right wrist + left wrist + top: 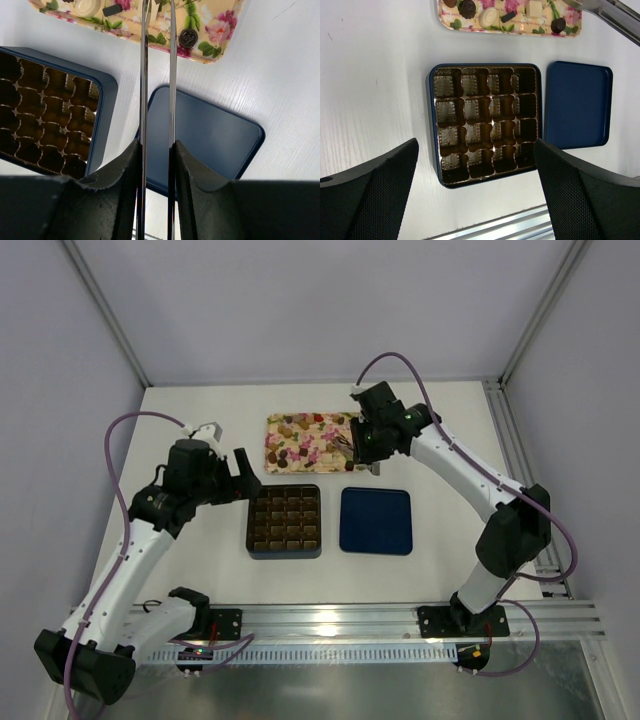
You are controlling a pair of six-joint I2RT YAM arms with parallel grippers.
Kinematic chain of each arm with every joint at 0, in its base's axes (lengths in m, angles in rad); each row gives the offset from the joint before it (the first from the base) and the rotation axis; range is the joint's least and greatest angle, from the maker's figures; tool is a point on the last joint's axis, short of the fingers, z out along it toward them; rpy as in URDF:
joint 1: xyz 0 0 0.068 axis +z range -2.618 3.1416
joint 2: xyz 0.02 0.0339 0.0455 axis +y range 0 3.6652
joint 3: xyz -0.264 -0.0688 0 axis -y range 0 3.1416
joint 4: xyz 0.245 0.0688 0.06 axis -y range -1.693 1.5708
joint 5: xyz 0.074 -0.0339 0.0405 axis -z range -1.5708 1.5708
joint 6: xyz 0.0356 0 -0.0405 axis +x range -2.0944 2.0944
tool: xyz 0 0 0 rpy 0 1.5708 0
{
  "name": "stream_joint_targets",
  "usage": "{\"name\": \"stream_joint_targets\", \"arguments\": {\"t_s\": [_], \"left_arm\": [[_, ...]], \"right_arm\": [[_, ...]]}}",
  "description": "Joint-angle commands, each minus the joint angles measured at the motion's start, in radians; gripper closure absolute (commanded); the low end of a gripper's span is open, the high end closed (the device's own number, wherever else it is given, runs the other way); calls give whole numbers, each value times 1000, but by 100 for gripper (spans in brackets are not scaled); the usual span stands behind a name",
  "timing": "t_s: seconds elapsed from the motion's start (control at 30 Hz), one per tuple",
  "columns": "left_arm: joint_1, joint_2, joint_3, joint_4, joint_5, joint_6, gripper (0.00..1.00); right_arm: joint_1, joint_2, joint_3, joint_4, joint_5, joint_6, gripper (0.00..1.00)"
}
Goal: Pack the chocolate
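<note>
The chocolates (pixel 300 435) lie scattered on a floral tray (pixel 275 422) at the back; brown, dark and cream ones also show in the left wrist view (pixel 467 7). My right gripper (pixel 362 450) is shut on metal tongs (pixel 144 75), whose tips reach over the tray's right end near a dark bonbon (pixel 187 38); the tips are cut off by the frame edge. My left gripper (pixel 475 141) is open and empty, above the back-left corner of the dark brown grid box (pixel 485 122). All the box's cells that show are empty.
A flat navy-blue lid (pixel 376 521) lies right of the box (pixel 284 520), close beside it. An aluminium rail (pixel 400 618) runs along the near table edge. Frame posts and white walls bound the table.
</note>
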Motion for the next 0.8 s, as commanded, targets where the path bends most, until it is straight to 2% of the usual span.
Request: {"name": "stream_joint_targets", "arguments": {"t_s": [0.0, 0.4, 0.77], "left_arm": [[-1, 7, 41, 41, -12, -7, 5], [-1, 56, 151, -3, -75, 1, 5], [-1, 95, 241, -48, -121, 21, 5]], "right_arm": [[11, -76, 64, -13, -21, 5, 77], [133, -146, 86, -69, -73, 51, 77], [357, -91, 91, -34, -72, 115, 77]]}}
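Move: The right hand already holds the tongs. The open box with empty wells, where they are taken, lies about 19 cm to its left, 10 cm back and some 17 cm below. At much the same depth, the flowered tray's middle lies 14 cm ahead and 11 cm left, and the blue tray's about 10 cm back and 3 cm left. From the left hand the box is around 5 cm right, 1 cm back and 20 cm below. Lift the tongs clear of the flowered tray with the right gripper, then sweep back and left towards the box, about 11 cm back and 9 cm left, ending some 5 cm higher; turn the wrist roughly 15 degrees counter-clockwise on the way and keep the grip. Meanwhile raise the open, empty left gripper about 5 cm and ease it a little forward. ##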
